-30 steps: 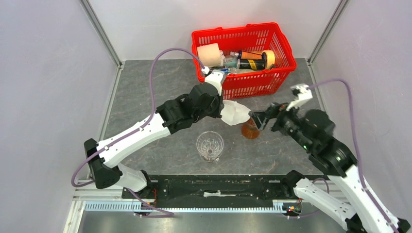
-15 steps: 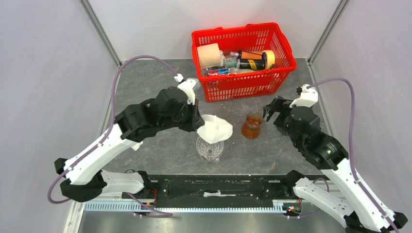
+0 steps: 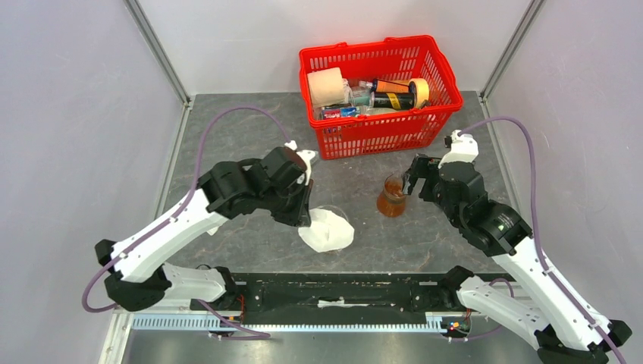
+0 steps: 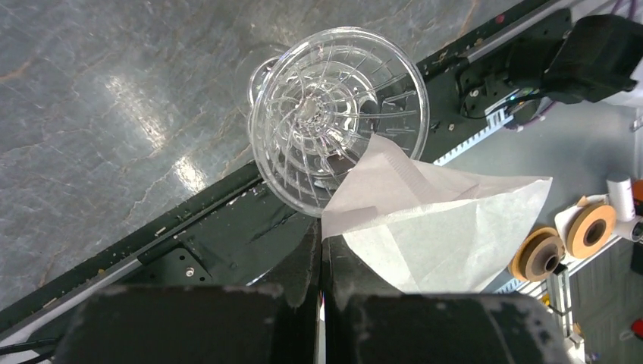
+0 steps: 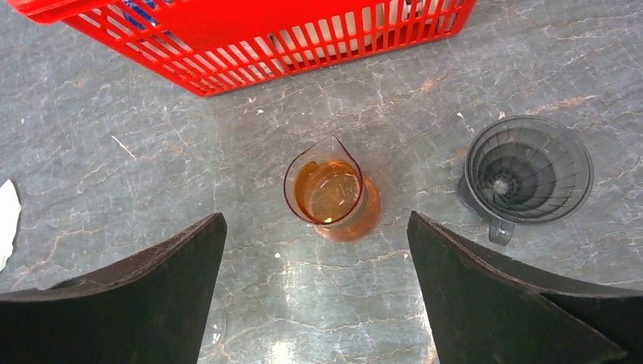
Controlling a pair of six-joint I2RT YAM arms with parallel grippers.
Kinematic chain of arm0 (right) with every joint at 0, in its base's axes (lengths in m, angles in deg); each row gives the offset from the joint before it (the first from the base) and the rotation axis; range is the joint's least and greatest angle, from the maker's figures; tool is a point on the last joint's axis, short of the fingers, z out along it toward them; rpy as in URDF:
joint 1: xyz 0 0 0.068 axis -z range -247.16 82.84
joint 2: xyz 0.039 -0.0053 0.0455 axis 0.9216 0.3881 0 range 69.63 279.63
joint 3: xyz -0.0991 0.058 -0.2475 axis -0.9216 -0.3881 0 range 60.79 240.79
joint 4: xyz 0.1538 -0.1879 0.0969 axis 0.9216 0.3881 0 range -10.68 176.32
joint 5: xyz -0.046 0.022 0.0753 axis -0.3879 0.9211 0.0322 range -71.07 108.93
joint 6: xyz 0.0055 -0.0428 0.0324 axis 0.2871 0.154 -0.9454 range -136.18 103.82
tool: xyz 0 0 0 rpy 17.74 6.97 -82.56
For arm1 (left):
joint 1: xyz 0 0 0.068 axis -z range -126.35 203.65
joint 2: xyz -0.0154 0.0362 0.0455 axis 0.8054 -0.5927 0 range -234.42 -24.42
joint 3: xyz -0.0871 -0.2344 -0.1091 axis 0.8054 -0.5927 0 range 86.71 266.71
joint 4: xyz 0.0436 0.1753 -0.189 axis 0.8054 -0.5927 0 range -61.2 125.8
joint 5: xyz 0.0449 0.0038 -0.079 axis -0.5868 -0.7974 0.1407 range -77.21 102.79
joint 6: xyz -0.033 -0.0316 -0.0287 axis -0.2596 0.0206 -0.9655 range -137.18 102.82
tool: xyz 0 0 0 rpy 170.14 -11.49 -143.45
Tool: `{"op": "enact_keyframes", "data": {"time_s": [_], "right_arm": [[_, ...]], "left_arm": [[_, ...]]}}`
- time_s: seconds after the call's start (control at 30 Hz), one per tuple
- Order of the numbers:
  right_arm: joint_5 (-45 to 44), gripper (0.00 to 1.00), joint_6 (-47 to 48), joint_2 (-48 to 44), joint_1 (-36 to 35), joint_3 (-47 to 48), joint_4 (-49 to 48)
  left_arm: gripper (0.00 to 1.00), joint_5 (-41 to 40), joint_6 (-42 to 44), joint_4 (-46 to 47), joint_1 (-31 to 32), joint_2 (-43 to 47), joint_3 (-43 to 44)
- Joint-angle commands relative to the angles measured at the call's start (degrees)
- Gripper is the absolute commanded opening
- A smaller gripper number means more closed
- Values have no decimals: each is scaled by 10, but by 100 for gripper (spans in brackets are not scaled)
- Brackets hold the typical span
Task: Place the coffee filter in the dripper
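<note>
The clear cut-glass dripper [image 4: 334,114] stands on the grey table near its front edge. In the top view only a bit of its rim [image 3: 338,211] shows behind the filter. My left gripper [image 4: 321,246] is shut on the edge of the white paper coffee filter [image 4: 447,227]. One corner of the filter overlaps the dripper's rim in the left wrist view, and most of it hangs off the near side; in the top view [image 3: 327,232] it covers most of the dripper. My right gripper [image 5: 315,292] is open and empty, just short of the tumbler.
A tumbler of brown liquid [image 5: 330,189] stands ahead of my right gripper [image 3: 413,180], also in the top view [image 3: 391,200]. A dark smoky-grey cup [image 5: 528,171] sits to its right. A red basket [image 3: 436,72] of items stands at the back. The black arm rail [image 3: 341,292] runs along the near edge.
My left arm swung the filter from beside the basket toward the near edge, over the dripper and lower. My right gripper drew back from the tumbler.
</note>
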Motion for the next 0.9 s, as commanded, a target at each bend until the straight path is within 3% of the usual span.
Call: {"op": "enact_keyframes", "data": {"time_s": [0.0,0.33,0.5,0.63,0.7,0.77,0.87], "right_arm": [[9,97,14,6,1,-4,-5],[10,97,17,7,0,-13,-5],[16,97,24,10,1,-10,-5],[23,97,29,11,1,-6,-5],[29,97,31,11,0,-2,-5],[36,97,33,11,1,1,-5],[40,97,35,7,0,2,-5]], "left_arm": [[2,37,7,11,-2,-41,-8],[14,15,27,4,-2,-86,2],[31,-5,29,-18,-2,-86,19],[66,-35,26,-32,-2,-66,36],[77,-49,26,-34,-2,-54,44],[85,-63,27,-36,-2,-44,57],[87,-70,32,-33,-2,-32,81]]}}
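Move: The dripper, standing on its glass, has its middle some 6 cm to the right of my left hand, about 1 cm ahead and roughly 9 cm down; the coffee filter is still pinched between my closed left fingertips. The glass's middle is about 7 cm lower than the dripper's. The amber beaker is about 24 cm right of my left hand, 12 cm ahead and 15 cm down. From my right hand the dripper lies some 19 cm left, 11 cm back and 9 cm down. My left hand lowers the filter about 4 cm into the dripper, edging a little to the right and tilting some 10 degrees. At the bottom I open the fingers wide and let go of the paper, then rise about 2.5 cm again, easing back to the left and slightly forward, the fingers still opening. ##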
